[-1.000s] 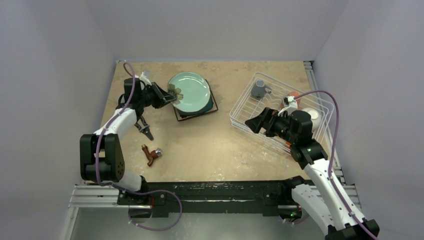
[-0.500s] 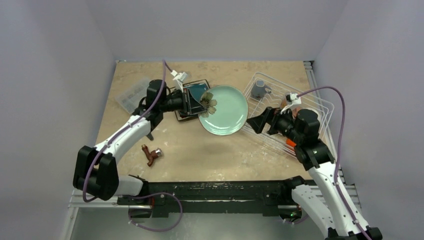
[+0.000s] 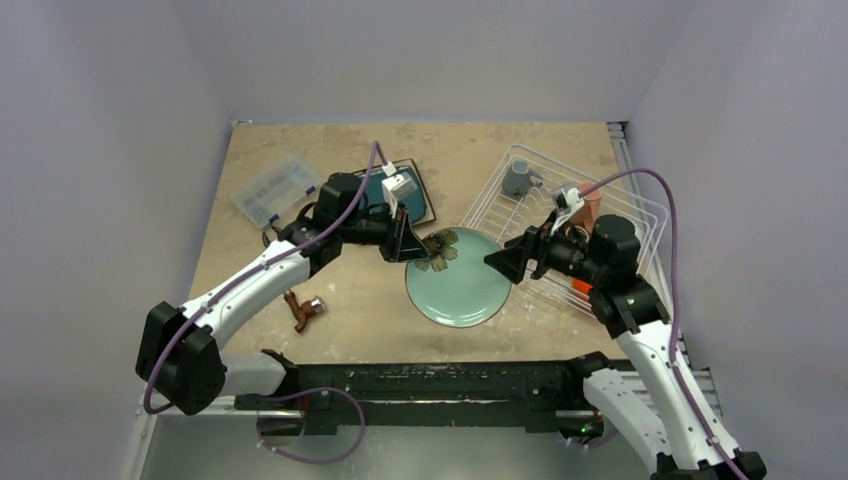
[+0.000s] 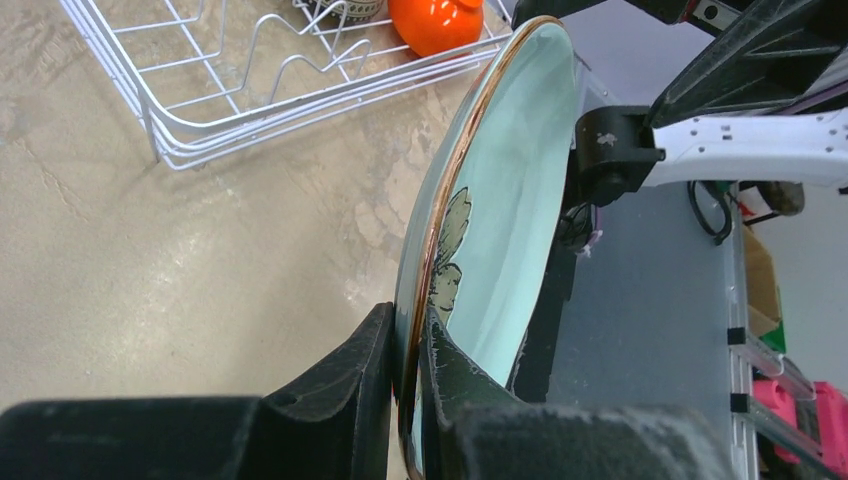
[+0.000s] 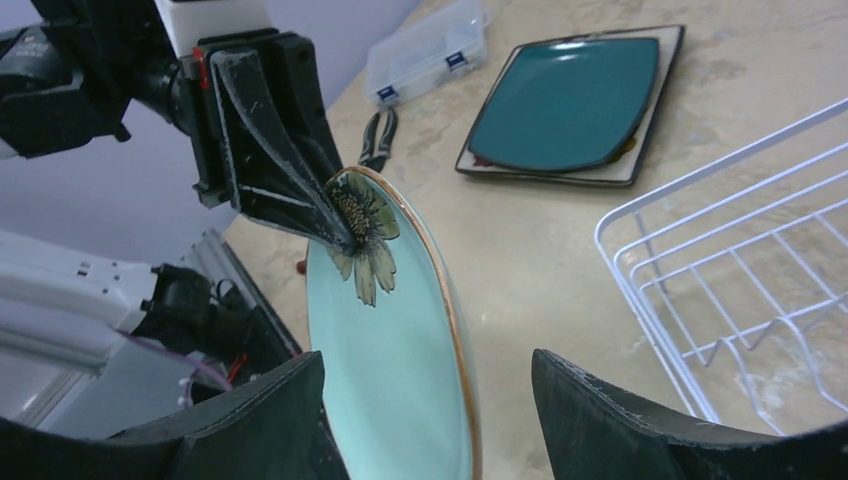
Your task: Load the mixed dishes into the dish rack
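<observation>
My left gripper [image 3: 418,245] is shut on the flower-marked rim of the round teal plate [image 3: 462,285] and holds it tilted above the table, just left of the dish rack [image 3: 487,195]. The left wrist view shows both pads [image 4: 375,375] pinching the gold rim of the plate [image 4: 510,200]. My right gripper [image 3: 498,262] is open, and in the right wrist view [image 5: 425,360] its jaws straddle the plate's opposite rim [image 5: 400,370] without touching. The square plate [image 5: 575,100] lies flat behind. A blue-grey mug [image 3: 518,180] and an orange jar [image 4: 437,20] sit in the rack.
A clear compartment box [image 3: 263,188] lies at the far left, with black-handled pliers [image 5: 378,135] near it. A small brown-red tool [image 3: 303,310] lies at the front left. The right arm covers part of the rack.
My left arm has carried the teal plate off the square plate, rightward and nearer, toward the rack's front. My right gripper has moved only a little.
</observation>
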Robot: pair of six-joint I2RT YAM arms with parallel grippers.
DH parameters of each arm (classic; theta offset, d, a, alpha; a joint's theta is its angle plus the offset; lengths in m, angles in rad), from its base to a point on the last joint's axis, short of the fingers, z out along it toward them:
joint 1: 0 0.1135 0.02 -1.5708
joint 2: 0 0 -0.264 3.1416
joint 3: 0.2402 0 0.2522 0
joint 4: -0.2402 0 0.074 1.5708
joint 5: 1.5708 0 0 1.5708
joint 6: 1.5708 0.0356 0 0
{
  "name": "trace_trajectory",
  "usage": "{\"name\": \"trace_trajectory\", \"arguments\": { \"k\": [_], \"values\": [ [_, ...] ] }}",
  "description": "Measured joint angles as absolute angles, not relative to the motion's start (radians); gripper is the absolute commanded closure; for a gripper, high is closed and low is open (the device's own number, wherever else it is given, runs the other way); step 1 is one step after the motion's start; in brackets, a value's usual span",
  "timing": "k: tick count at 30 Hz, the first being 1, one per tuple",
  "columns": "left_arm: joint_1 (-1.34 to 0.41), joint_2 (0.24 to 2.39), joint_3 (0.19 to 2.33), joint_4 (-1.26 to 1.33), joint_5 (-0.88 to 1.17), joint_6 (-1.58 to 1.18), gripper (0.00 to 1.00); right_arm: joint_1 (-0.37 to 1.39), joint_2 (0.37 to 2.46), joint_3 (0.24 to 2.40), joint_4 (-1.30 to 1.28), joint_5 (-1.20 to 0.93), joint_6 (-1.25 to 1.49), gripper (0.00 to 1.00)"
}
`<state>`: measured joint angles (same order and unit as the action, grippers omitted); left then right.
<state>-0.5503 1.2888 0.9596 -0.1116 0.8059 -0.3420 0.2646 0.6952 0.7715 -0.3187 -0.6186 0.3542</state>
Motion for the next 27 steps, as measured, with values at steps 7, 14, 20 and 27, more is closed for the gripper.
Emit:
{"name": "trace_trajectory", "arguments": {
  "k": [7,14,20,27],
  "values": [
    [-0.569,1.282,0.965,-0.168,0.776,-0.283,1.0,0.334,0.748,0.716,-0.286,-0.727,0.356,0.21],
    [-0.57,1.283,0.986,-0.212,0.762,-0.264,1.0,0.421,0.878,0.661,-0.219,-0.759,0.377,0.31],
    [-0.569,1.283,0.998,-0.229,0.758,-0.239,1.0,0.425,0.933,0.622,-0.149,-0.807,0.407,0.59],
    [-0.558,1.29,1.014,-0.262,0.768,-0.226,1.0,0.42,0.939,0.602,-0.113,-0.825,0.411,1.0]
  ]
}}
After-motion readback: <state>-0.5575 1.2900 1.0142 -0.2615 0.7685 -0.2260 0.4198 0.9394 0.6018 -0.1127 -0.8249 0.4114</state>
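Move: Held in the left fingers by its flowered rim, the green plate has its middle about 7 cm to that hand's right, 5 cm back and 3 cm lower. From the open right hand, the plate's middle lies roughly 9 cm left, 3 cm back and 8 cm down. The dish rack's middle is some 18 cm ahead of the right hand and 18 cm to its right, and the orange bowl about 5 cm ahead and 21 cm right, both around 20 cm below. Sinking some 8 cm while sweeping about 6 cm left and a little back, the right hand brings its fingers over and under the green plate's right side, turning some 20 degrees counter-clockwise and tipping its fingers down. Its wide-open fingers then close and pinch the plate; the left hand stays nearly in place, keeping its rim grip and rolling only slightly. ##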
